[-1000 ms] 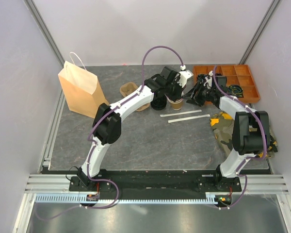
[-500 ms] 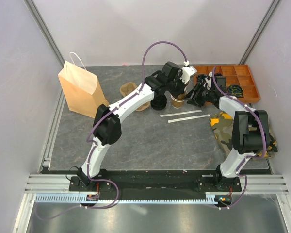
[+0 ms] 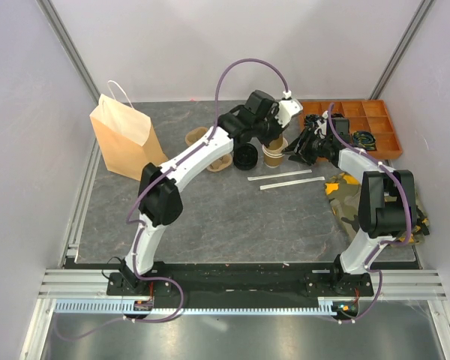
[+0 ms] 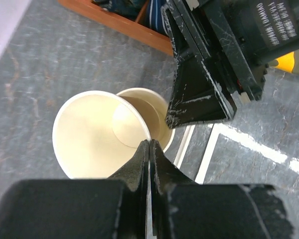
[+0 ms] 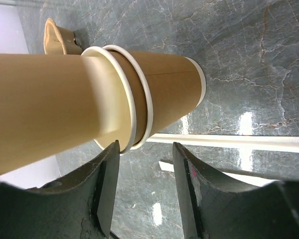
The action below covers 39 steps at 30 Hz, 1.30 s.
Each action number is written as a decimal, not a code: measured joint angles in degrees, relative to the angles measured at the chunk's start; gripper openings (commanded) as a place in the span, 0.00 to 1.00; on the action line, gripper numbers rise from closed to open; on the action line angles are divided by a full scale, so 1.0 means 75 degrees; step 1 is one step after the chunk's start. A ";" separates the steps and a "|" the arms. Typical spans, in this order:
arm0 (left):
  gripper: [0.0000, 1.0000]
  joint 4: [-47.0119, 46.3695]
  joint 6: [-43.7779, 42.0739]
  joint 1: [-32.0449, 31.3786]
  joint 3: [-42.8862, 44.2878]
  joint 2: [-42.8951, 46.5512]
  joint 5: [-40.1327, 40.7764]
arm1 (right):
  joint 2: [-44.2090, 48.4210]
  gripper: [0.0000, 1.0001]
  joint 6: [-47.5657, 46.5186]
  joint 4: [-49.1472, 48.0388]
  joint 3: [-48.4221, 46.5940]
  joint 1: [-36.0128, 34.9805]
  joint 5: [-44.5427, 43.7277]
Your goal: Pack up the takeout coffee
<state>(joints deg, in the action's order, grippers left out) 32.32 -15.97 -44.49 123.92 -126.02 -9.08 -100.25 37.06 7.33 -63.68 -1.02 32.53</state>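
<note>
Three tan takeout coffee cups [image 3: 274, 155] stand nested at the back middle of the table. My left gripper [image 4: 148, 145] is shut on the rim of the upper cup [image 4: 89, 134], one finger inside its white wall. The lower cups show past it, off to one side. In the right wrist view the upper cup [image 5: 45, 109] sits partly out of the lower cups [image 5: 172, 84]. My right gripper [image 5: 145, 149] is open, its tips just short of the cups, one finger near the upper rim. A black lid [image 3: 245, 156] lies left of the cups.
A brown pulp carrier [image 3: 208, 144] lies left of the lid. A tall paper bag [image 3: 124, 139] stands at the far left. An orange compartment tray [image 3: 364, 127] sits at the back right. Two white strips [image 3: 281, 176] and a camouflage cloth [image 3: 345, 195] lie nearer.
My left wrist has risen and shifted back a little, drawing the upper cup with it. The right arm has hardly moved.
</note>
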 measured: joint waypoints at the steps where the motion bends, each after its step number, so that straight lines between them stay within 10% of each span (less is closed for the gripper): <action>1: 0.02 0.0058 -0.0032 0.0020 0.0000 0.0096 0.0009 | 0.0000 0.55 -0.0003 0.0003 0.0000 0.0000 -0.0003; 12: 0.02 0.0219 -0.0580 0.0166 -0.1247 0.2372 -0.0466 | 0.0000 0.61 0.0003 0.0020 -0.0195 0.0000 0.0032; 20: 0.02 0.0204 -0.1676 -0.0338 -0.5493 0.4992 -0.0519 | 0.0338 0.98 0.0029 0.0181 -0.0557 0.0003 0.0356; 28: 0.02 -0.1186 -0.2183 -0.2433 -0.8574 0.5872 0.0574 | 0.1061 0.98 -0.0440 0.0548 -0.0962 0.0009 0.0568; 39: 0.04 -0.2699 -0.2407 -0.3077 -0.8918 0.5316 0.1614 | 0.1422 0.98 -0.1495 0.1498 -0.1000 0.0067 0.0629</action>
<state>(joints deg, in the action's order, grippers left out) 12.08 -34.02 -67.57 57.04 -86.15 3.03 -89.58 25.85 18.57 -71.18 -0.51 37.26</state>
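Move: The left hand holds a paper cup by its rim above the cup stack, whose middle is about 2 cm ahead, 1 cm left and 12 cm below. The clear table spot for this cup lies some 19 cm back, 8 cm left and 18 cm down. The black lids stand about 10 cm left of the stack; the straws' middle is roughly 5 cm back and 4 cm right of this hand, on the table. From the empty right hand the cup stack is about 3 cm ahead, 5 cm left, slightly below. Still pinching the cup's rim, the left hand draws it up about 10 cm clear of the stack, then swings back about 23 cm past the straws and left 7 cm while sinking to some 8 cm below its start, turning about 25 degrees clockwise and leaving its fingers shut on the rim over the clear table. Meanwhile the right hand opens from half to fully wide beside the stack and rises about 10 cm away from it, easing back slightly, its fingers tipping down some 13 degrees. ##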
